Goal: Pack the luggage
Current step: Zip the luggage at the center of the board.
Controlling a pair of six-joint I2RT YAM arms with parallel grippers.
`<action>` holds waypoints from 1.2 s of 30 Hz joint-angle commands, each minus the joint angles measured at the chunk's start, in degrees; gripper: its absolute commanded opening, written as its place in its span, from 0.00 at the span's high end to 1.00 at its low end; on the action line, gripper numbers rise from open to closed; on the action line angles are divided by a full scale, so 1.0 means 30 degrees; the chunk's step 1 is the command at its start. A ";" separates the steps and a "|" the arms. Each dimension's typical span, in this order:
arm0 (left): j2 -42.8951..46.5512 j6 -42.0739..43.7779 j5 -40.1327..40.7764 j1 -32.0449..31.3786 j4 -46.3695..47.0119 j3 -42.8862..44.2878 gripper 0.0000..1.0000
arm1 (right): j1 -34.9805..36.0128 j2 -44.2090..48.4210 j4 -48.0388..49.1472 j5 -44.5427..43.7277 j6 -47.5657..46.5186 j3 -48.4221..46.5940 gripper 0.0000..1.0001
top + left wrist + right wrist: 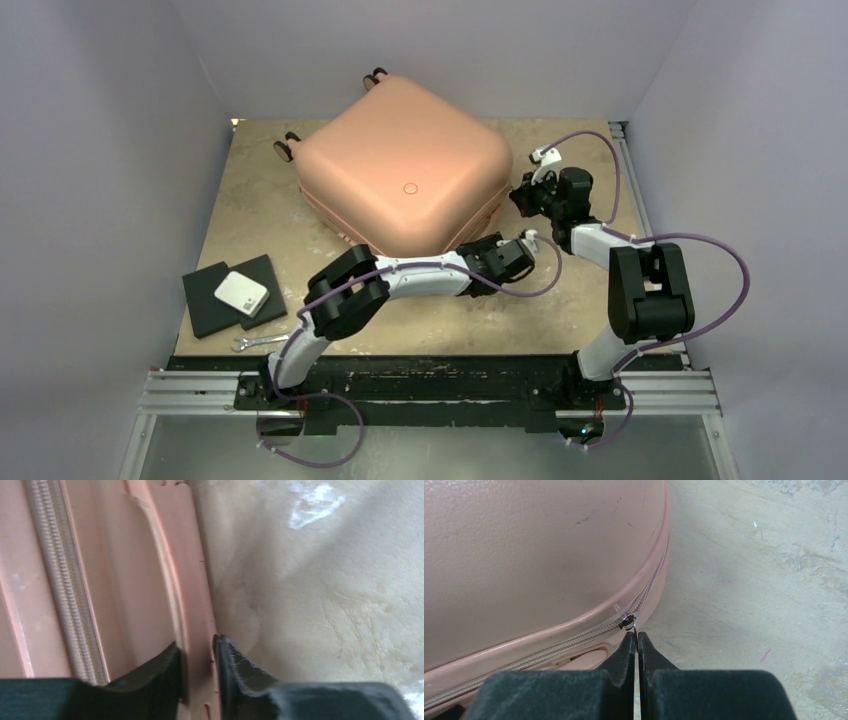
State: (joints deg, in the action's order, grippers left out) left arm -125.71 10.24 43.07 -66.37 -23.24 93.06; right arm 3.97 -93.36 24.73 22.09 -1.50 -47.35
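Note:
The luggage (405,170) is a big salmon-pink hard-shell suitcase lying closed on the tan table, its wheels (287,148) at the far left. At its near right corner, my left gripper (515,250) has its fingers on either side of a pink ridge on the luggage's side wall (125,580), pinching that ridge (199,605). The left gripper (197,647) sits just right of the zipper track (60,580). My right gripper (525,195) is at the right side of the luggage (524,555). That gripper (637,640) is shut on the thin metal pull of the zipper slider (628,621).
Two flat black pads (205,300) with a white box (241,293) on top lie at the near left. A metal wrench (258,342) rests by the table's front edge. White walls close in the left, right and back sides.

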 commanded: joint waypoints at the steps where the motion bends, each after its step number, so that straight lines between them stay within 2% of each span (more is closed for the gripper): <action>1: 0.0613 -0.0853 -0.3605 0.1665 -0.0877 0.0142 0.87 | -0.0854 0.0227 0.0249 -0.1583 -0.0618 -0.0331 1.00; 2: 0.0912 -0.0812 -0.3989 0.1900 -0.0925 -0.0050 0.99 | -0.0854 0.0240 0.0285 -0.1674 -0.0688 -0.0311 1.00; 3: 0.1217 -0.0591 -0.4502 0.2072 -0.0986 -0.0297 1.00 | -0.0854 0.0252 0.0304 -0.1751 -0.0708 -0.0286 1.00; 6: 0.2632 0.0437 -0.6422 0.2313 -0.1100 -0.1643 1.00 | -0.0854 0.0413 0.0481 -0.2250 -0.0667 -0.0105 1.00; 11: 0.5701 0.2784 -1.1499 0.2302 -0.2157 -0.4677 1.00 | -0.0854 0.1114 0.0502 -0.3852 -0.0302 0.0088 1.00; 14: 0.7018 0.3924 -1.3313 0.2303 -0.3136 -0.6109 1.00 | -0.0854 0.1383 0.0176 -0.4697 -0.0247 0.0007 1.00; 20: 0.8648 0.6270 -1.5624 0.2289 -0.4748 -0.8554 1.00 | -0.0854 0.1748 -0.0808 -0.4409 -0.1260 -0.0095 1.00; 24: 0.9971 0.7791 -1.6036 0.2219 -0.5096 -0.9906 1.00 | -0.0854 0.1867 -0.1060 -0.3839 -0.2465 -0.0090 1.00; 30: 1.1790 0.9792 -1.5140 0.1075 -0.4413 -1.2000 1.00 | -0.0854 0.0855 -0.0532 -0.1946 -0.4939 -0.0900 1.00; 36: 1.2043 1.0650 -1.4371 0.0147 -0.4034 -1.3370 1.00 | -0.0802 -0.0509 0.0382 -0.0837 -0.4955 -0.2616 1.00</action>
State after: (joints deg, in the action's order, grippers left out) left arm -91.85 36.25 4.60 -61.69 -21.96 56.73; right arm 4.56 -91.88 18.09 29.85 -12.51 -48.40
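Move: The left fingers are half closed around the luggage's side handle, whose middle lies about 2 cm ahead, level sideways and in height. From the left hand, the zipper pull is about 10 cm ahead, 8 cm right and 5 cm higher; the luggage's middle is some 15 cm ahead and 13 cm left. The right fingers already pinch that pull right at their tips; the zip's far corner is about 6 cm ahead and 1 cm left of them. Close the left gripper on the side handle while easing a centimetre forward, then drag it back towards the base and left, about 10 cm each way, turning the wrist some 35 degrees clockwise and tipping the fingers down. Keep the zipper pull pinched in the shut right fingers, letting that hand give back about 2 cm, then drift left and turn slightly counter-clockwise. ##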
